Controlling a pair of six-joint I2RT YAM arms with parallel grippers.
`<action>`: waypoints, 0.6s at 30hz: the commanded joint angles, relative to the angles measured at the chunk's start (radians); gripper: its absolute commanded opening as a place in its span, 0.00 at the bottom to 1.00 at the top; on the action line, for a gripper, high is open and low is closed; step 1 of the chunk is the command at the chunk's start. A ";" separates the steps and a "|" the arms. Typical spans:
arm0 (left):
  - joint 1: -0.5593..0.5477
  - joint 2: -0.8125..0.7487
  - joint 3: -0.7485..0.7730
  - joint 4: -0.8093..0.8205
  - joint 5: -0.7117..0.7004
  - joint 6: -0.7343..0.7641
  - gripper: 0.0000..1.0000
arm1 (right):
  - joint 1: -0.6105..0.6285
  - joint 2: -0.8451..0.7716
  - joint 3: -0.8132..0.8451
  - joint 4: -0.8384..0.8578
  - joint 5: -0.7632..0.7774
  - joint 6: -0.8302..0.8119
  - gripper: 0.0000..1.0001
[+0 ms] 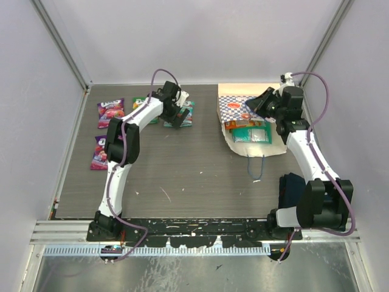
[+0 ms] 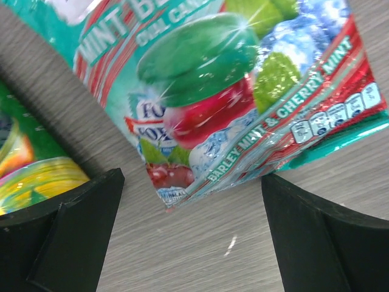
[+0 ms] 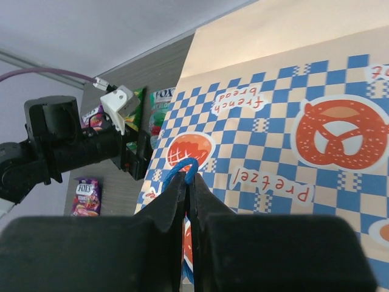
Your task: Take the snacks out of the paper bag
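Observation:
The paper bag (image 1: 234, 103) lies flat at the back right, its mouth toward me, and several teal and orange snacks (image 1: 250, 132) show inside. My right gripper (image 1: 253, 103) is shut on the bag's blue cord handle (image 3: 184, 169), lifting the top sheet (image 3: 273, 152). A teal snack (image 1: 184, 114) lies on the table at the back. My left gripper (image 1: 176, 114) hovers open just above it. In the left wrist view the teal snack (image 2: 243, 91) lies just beyond the wide-apart fingers (image 2: 67, 237), nothing between them. Two purple snacks (image 1: 110, 112) and a green snack (image 1: 141, 107) lie to the left.
The bag's second blue handle (image 1: 256, 167) trails on the table toward me. A dark blue cloth (image 1: 292, 188) lies by the right arm's base. A second purple packet (image 1: 99, 152) sits near the left wall. Grey walls close in both sides and the back.

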 commanded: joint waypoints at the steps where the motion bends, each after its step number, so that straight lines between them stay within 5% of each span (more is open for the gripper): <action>1: 0.024 -0.029 0.045 -0.015 -0.005 0.095 0.98 | 0.093 -0.004 0.071 0.010 0.093 -0.060 0.01; 10: 0.020 -0.422 -0.229 0.202 0.273 0.000 0.98 | 0.207 0.059 0.140 -0.020 0.186 -0.086 0.01; 18: -0.073 -0.768 -0.682 0.568 0.444 -0.317 0.98 | 0.248 0.093 0.191 -0.055 0.243 -0.116 0.01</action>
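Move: The green packet in the paper bag's mouth lies about 29 cm right of the empty left hand, some 6 cm back and about level in height; the orange packet beside it is about 24 cm right and 3 cm back. The mint snack is just under that hand, roughly 3 cm ahead and 3 cm right, the yellow snack 12 cm left and 3 cm ahead. From the right hand, the green packet is some 22 cm below, 4 cm right and 2 cm ahead. The wide-open left hand first edges a centimetre or so left, low beside the mint snack, then climbs fast by some 18 cm while drawing back about 8 cm, tilting about 30 degrees so its fingers swing from pointing down at the table towards the paper bag on the right. Meanwhile the right hand keeps its pinch on the bag's blue handle and pulls it about 7 cm left at unchanged height, bringing the bag's mouth round towards the left arm's side. ##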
